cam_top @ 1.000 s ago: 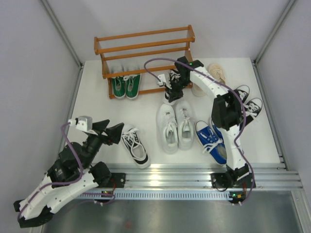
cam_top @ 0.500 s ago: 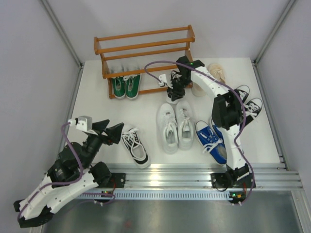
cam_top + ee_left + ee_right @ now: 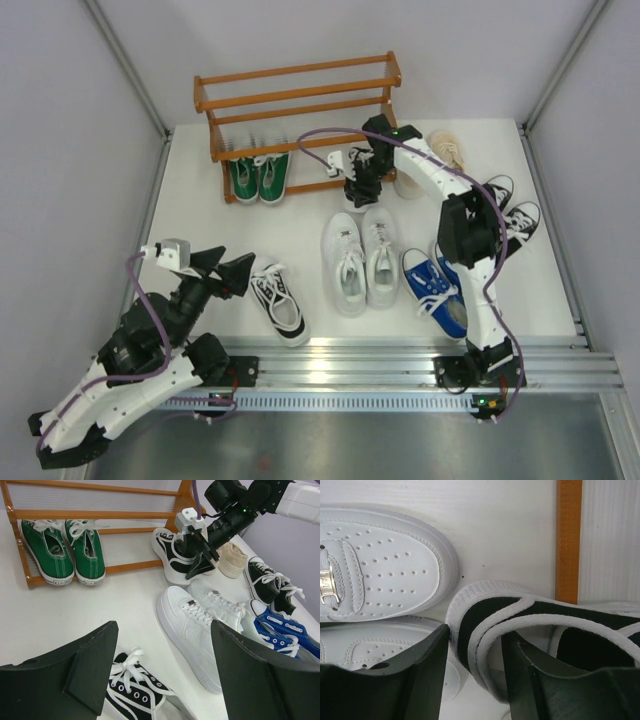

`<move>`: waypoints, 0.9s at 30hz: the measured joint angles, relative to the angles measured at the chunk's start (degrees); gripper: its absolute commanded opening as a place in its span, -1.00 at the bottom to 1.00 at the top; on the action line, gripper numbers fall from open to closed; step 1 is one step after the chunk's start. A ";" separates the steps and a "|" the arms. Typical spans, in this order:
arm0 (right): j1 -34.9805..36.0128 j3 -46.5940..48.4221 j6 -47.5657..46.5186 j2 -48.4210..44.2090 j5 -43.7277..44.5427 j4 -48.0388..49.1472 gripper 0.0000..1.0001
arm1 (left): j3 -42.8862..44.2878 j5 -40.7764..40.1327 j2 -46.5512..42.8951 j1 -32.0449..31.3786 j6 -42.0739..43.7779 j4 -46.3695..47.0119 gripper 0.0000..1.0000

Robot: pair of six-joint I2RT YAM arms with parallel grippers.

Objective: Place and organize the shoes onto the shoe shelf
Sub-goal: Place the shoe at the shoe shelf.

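Note:
The orange-brown shoe shelf (image 3: 295,72) stands at the back with a green pair (image 3: 258,177) on its bottom tier. One black-and-white shoe (image 3: 170,560) lies across the bottom front rail (image 3: 568,540), right of the green pair, heel toward the front. My right gripper (image 3: 358,190) is open; its jaws straddle that shoe's heel wall (image 3: 476,632), one finger inside the shoe and one outside. The other black-and-white shoe (image 3: 280,303) lies near the front left. My left gripper (image 3: 228,268) hovers open just left of it, holding nothing.
A plain white pair (image 3: 360,258) lies mid-table, directly in front of the right gripper. A blue pair (image 3: 438,290) is to its right, a black canvas pair (image 3: 510,215) at the far right and a beige shoe (image 3: 440,155) by the shelf's right end.
The right gripper's jaws have spread apart around the black-and-white shoe's heel, and the shoe now rests on the bottom tier. The left arm has not moved.

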 measured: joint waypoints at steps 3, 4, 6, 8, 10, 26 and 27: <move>-0.13 -1.90 1.40 -1.36 0.81 1.57 -0.07 | 0.00 0.02 0.00 0.00 0.00 0.00 0.61; -0.22 -2.69 1.79 -1.88 1.07 2.14 -0.06 | 0.00 0.04 0.00 0.00 0.00 0.00 0.61; -0.52 -4.39 2.38 -3.23 1.75 3.37 -0.03 | 0.00 0.15 0.00 0.00 0.00 0.00 0.61; -1.05 -5.55 2.91 -4.33 2.08 4.37 0.15 | 0.00 0.20 0.00 0.00 0.00 0.00 0.61; -1.75 -6.56 3.54 -5.44 3.17 5.64 0.31 | 0.00 0.22 0.00 0.00 0.00 0.00 0.61; -3.74 -18.10 9.33 -15.23 3.82 14.64 0.42 | 0.00 0.42 -0.87 0.00 0.00 -0.07 0.61; -3.82 -18.82 10.27 -16.48 2.73 14.71 0.43 | 0.00 0.44 -0.87 0.00 0.00 -0.07 0.61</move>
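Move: My half-open right fingers straddle the heel collar of the black-and-white shoe. Its middle lies about 9 cm ahead and 1 cm left of that hand, some 4 cm below, with the toe under the shelf. The nearer beige shoe is about 10 cm right and 7 cm ahead; the right white shoe is about 15 cm back and 4 cm right. From my left hand the black-and-white shoe is roughly 33 cm ahead, 26 cm right and 23 cm down. I free my right hand from the shoe's heel, spreading the already parted fingers wider as I slide about 4 cm right and a little forward. Then I draw back about as far as I went forward and keep climbing, ending nearly 5 cm higher, with the wrist turned some 15 degrees clockwise. ##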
